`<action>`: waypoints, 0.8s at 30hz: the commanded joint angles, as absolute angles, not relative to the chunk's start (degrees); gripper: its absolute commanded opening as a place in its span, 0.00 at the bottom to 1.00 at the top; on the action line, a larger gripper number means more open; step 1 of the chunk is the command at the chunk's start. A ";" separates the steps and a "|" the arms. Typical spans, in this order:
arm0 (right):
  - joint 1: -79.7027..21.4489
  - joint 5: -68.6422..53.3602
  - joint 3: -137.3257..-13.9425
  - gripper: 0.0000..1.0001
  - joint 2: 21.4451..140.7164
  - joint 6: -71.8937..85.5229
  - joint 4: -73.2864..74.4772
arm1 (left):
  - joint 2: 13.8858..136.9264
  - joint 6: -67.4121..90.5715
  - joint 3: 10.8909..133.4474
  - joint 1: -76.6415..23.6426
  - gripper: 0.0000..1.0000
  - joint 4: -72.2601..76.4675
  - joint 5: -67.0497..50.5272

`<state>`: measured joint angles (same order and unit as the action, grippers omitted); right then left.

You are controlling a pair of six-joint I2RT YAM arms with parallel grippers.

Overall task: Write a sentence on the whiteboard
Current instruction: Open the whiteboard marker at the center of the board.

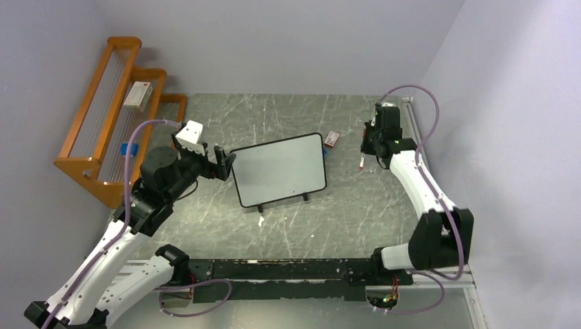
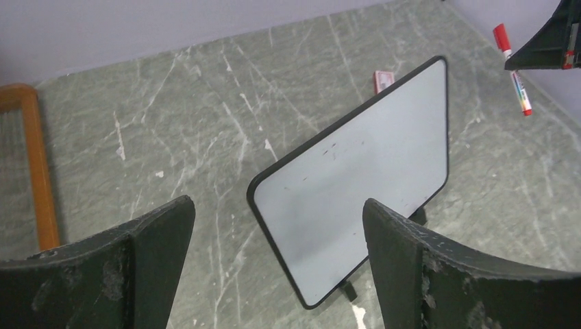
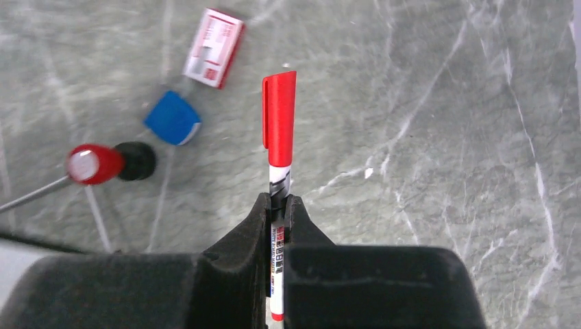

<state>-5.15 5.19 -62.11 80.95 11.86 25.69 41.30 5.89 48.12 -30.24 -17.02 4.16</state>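
The whiteboard stands tilted on its two black feet in the middle of the table, and its white face is blank. My left gripper hangs just left of the board's left edge. It is open, with nothing between its fingers. My right gripper is off to the right of the board, shut on a white marker with a red cap. The cap is on and sticks out past the fingertips. The left wrist view also catches the marker hanging above the table.
A small red and white box lies just right of the board's top corner. Near it are a blue piece and a red and black round piece. An orange wooden rack stands against the left wall.
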 commanded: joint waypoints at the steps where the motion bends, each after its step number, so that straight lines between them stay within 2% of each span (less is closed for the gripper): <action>1: -9.49 4.43 -62.44 0.00 74.67 9.53 31.48 | 42.97 8.09 53.42 -30.59 0.96 -20.99 -1.20; 7: -20.43 4.10 -65.51 0.00 68.23 6.81 36.40 | 47.37 11.74 58.48 -30.59 0.95 -25.51 -6.62; 13: -30.09 2.92 -68.36 0.00 66.88 5.01 40.22 | 50.24 16.62 61.77 -30.54 0.94 -27.28 -12.45; 24: -43.82 -5.36 -68.58 0.00 67.05 3.35 34.01 | 53.68 24.65 60.00 -30.58 0.92 -22.29 -20.60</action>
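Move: The right hand, marker already in its grip, has the whiteboard's middle about 30 cm to its left, 4 cm back and 7 cm lower. The matchbox lies some 12 cm ahead and 10 cm left of that hand, the blue box 6 cm ahead and 14 cm left, both about 13 cm below. From the open left hand the marker is roughly 46 cm right, 9 cm ahead and 14 cm lower; the whiteboard's middle is 16 cm right, 5 cm ahead, 21 cm lower. Right hand swings marker 20 cm left, back and up over board, turning 45° counter-clockwise; left hand moves right. ##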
